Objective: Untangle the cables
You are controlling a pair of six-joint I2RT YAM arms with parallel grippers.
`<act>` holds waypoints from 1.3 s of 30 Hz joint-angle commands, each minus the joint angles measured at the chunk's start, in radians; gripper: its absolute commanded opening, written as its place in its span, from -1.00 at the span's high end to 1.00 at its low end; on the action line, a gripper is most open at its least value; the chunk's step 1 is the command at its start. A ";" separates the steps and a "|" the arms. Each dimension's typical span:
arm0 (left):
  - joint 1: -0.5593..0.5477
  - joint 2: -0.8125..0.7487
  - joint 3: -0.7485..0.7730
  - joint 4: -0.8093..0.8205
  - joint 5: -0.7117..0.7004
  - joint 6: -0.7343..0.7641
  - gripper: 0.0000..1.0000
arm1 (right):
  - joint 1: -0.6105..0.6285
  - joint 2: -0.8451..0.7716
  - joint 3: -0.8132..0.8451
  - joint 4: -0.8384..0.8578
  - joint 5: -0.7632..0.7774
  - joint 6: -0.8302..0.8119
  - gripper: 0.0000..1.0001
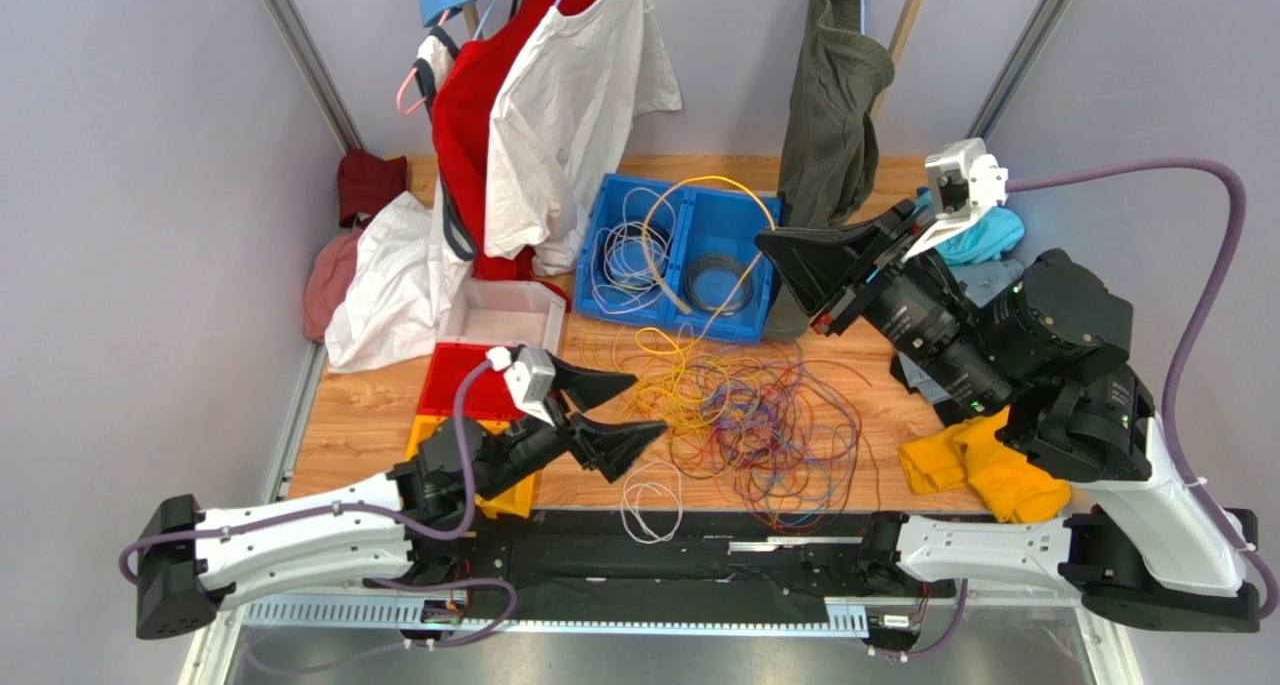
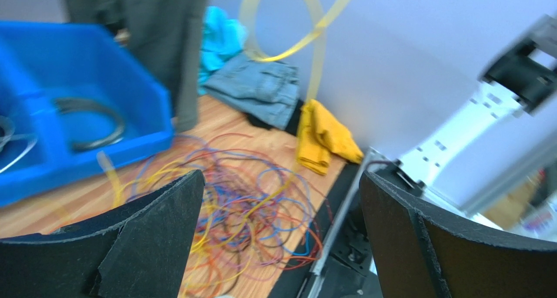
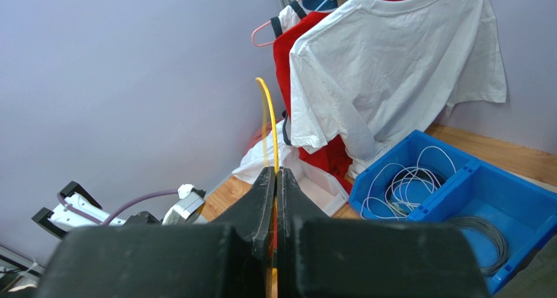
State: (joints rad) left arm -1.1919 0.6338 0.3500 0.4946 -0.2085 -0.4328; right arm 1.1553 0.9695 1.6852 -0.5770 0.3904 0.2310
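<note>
A tangle of yellow, orange, purple, blue and red cables [image 1: 766,415] lies on the wooden table in front of the arms; the left wrist view shows the cables [image 2: 242,200] too. One yellow cable [image 1: 706,184] rises from the pile in an arc. My right gripper [image 1: 766,244] is shut on it above the blue bin, and the yellow cable [image 3: 268,115] pokes up between the closed right gripper [image 3: 275,174]. Just left of the pile, my left gripper [image 1: 639,409] stands wide open and holds nothing. Between the left gripper's [image 2: 281,177] fingers the tangle shows beyond.
A blue bin [image 1: 751,205] holds a white coil [image 1: 624,250] and a grey coil [image 1: 721,283]. A white loop [image 1: 651,502] lies near the front edge. Hanging shirts [image 1: 564,115], a dark garment [image 1: 827,115], yellow cloth [image 1: 984,468], white tray [image 1: 508,313] and red tray [image 1: 451,378] surround the pile.
</note>
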 commanded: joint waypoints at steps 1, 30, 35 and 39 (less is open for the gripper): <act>-0.005 0.142 0.021 0.278 0.268 0.083 -0.95 | 0.003 -0.014 -0.005 0.011 -0.012 -0.001 1.00; 0.224 0.086 0.028 -0.329 -0.126 -0.248 1.00 | 0.003 -0.242 -0.165 0.071 0.159 -0.035 1.00; 0.284 -0.072 0.001 -0.598 -0.218 -0.369 1.00 | 0.003 -0.290 -0.199 0.094 0.202 -0.041 1.00; 0.291 -0.166 0.076 -0.721 -0.255 -0.367 1.00 | 0.003 -0.318 -0.239 0.083 0.215 -0.032 0.98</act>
State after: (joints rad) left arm -0.9199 0.5110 0.3698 0.0280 -0.3649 -0.7464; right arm 1.1580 0.6849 1.4605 -0.5724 0.5488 0.2153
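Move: The strand of yellow cable hanging from my right hand is what my open left hand goes for, about 6 cm to its right and nearly level in height, 1 cm back. The tangled pile lies roughly 18 cm right, 8 cm ahead and 24 cm below that hand; the white coil 1 cm right, 3 cm back and 26 cm down. From my right hand the strand's grasp spot is some 6 cm left, 3 cm back and 26 cm below. I slide my open left hand about 6 cm right onto the hanging yellow strand and shut the fingers on it. Then I swing it back left some 14 cm, forward and down, turning counter-clockwise and tipping the fingers down about 30 degrees. My right hand keeps its pinch on the cable, sinks slightly, then pulls some 8 cm to the right, away from the left. ##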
